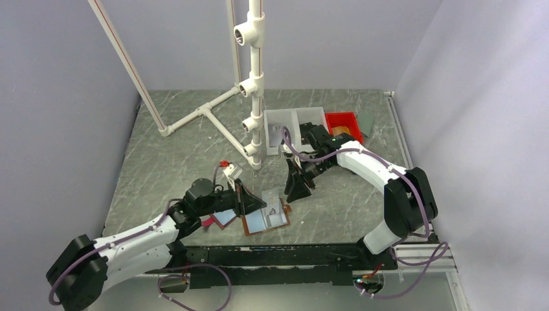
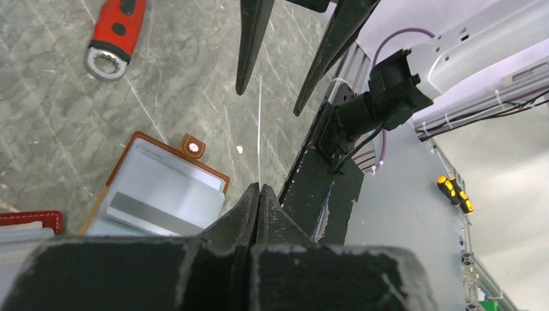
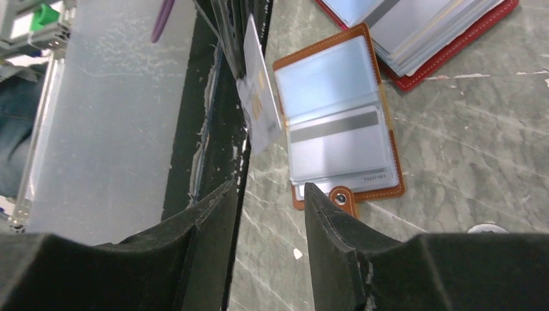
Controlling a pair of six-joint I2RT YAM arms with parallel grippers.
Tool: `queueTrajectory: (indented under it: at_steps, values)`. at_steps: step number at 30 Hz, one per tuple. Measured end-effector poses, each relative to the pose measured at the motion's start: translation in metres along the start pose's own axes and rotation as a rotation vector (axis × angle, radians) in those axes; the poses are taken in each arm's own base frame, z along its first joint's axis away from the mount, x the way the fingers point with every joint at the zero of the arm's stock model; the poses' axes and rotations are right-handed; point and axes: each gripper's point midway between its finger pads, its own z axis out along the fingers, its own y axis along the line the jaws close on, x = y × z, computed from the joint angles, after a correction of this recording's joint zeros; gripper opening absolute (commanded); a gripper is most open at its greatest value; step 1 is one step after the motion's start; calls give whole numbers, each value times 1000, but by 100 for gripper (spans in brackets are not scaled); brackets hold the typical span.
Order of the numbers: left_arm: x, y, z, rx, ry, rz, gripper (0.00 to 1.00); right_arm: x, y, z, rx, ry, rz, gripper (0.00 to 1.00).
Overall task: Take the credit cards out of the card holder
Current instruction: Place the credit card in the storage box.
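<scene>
A brown card holder lies open on the table, with grey cards showing in its clear sleeves. My left gripper is shut on a white credit card, held on edge well above the table beside the holder. My right gripper faces it, open, with only bare table between its fingers. The card's far edge points at the gap between those tips without touching them.
A red card holder full of cards lies to the left of the brown one. A red wrench-like tool sits further back. A white pipe frame, white bins and a red bin stand behind. The black base rail runs along the near edge.
</scene>
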Motion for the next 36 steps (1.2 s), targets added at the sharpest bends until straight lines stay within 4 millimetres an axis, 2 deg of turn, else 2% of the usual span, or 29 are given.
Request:
queueTrajectory:
  at_steps: [6, 9, 13, 17, 20, 22, 26, 30, 36]
  values:
    - [7, -8, 17, 11, 31, 44, 0, -4, 5, 3, -36, -30, 37, 43]
    - [8, -9, 24, 15, 33, 54, 0, -6, 7, 3, -44, -38, 46, 37]
    - [12, -8, 30, 12, 38, 61, 0, -8, 9, 3, -56, -50, 55, 26]
    - [14, -9, 32, 9, 40, 66, 0, -8, 10, 4, -64, -56, 57, 3]
    - [15, -9, 33, 4, 39, 67, 1, -8, 11, 4, -77, -57, 65, 0]
    - [14, -8, 33, -3, 34, 66, 8, -8, 12, 4, -85, -56, 55, 0]
    - [11, -4, 34, -26, 22, 60, 34, -9, 13, 2, -96, -49, 21, 0]
    - [10, 1, 34, -66, 23, 34, 48, -5, 16, 1, -99, -34, -4, 0]
    - [7, 7, 30, -121, 10, 3, 81, 1, 13, -8, -82, -17, -32, 0]
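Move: The white card, pinched in the left fingers, has its middle just 2 cm to the right of that hand and 1 cm ahead. The open right fingers it goes to are roughly 7 cm right and 3 cm ahead. From the right hand, the card's middle is about 5 cm left and 2 cm back. Some 14 cm below the left hand lies the open brown card holder, 2 cm back; the red card holder is 11 cm farther left of it. The card, still pinched by the left hand, is carried about 3.5 cm to the right, its free end going in between the waiting right fingers. These rise about 1 cm and shut on that end; only then do the left fingers open wide and let go, that hand easing some 1.5 cm forward and slightly back left, while the right hand starts drawing the card right. ##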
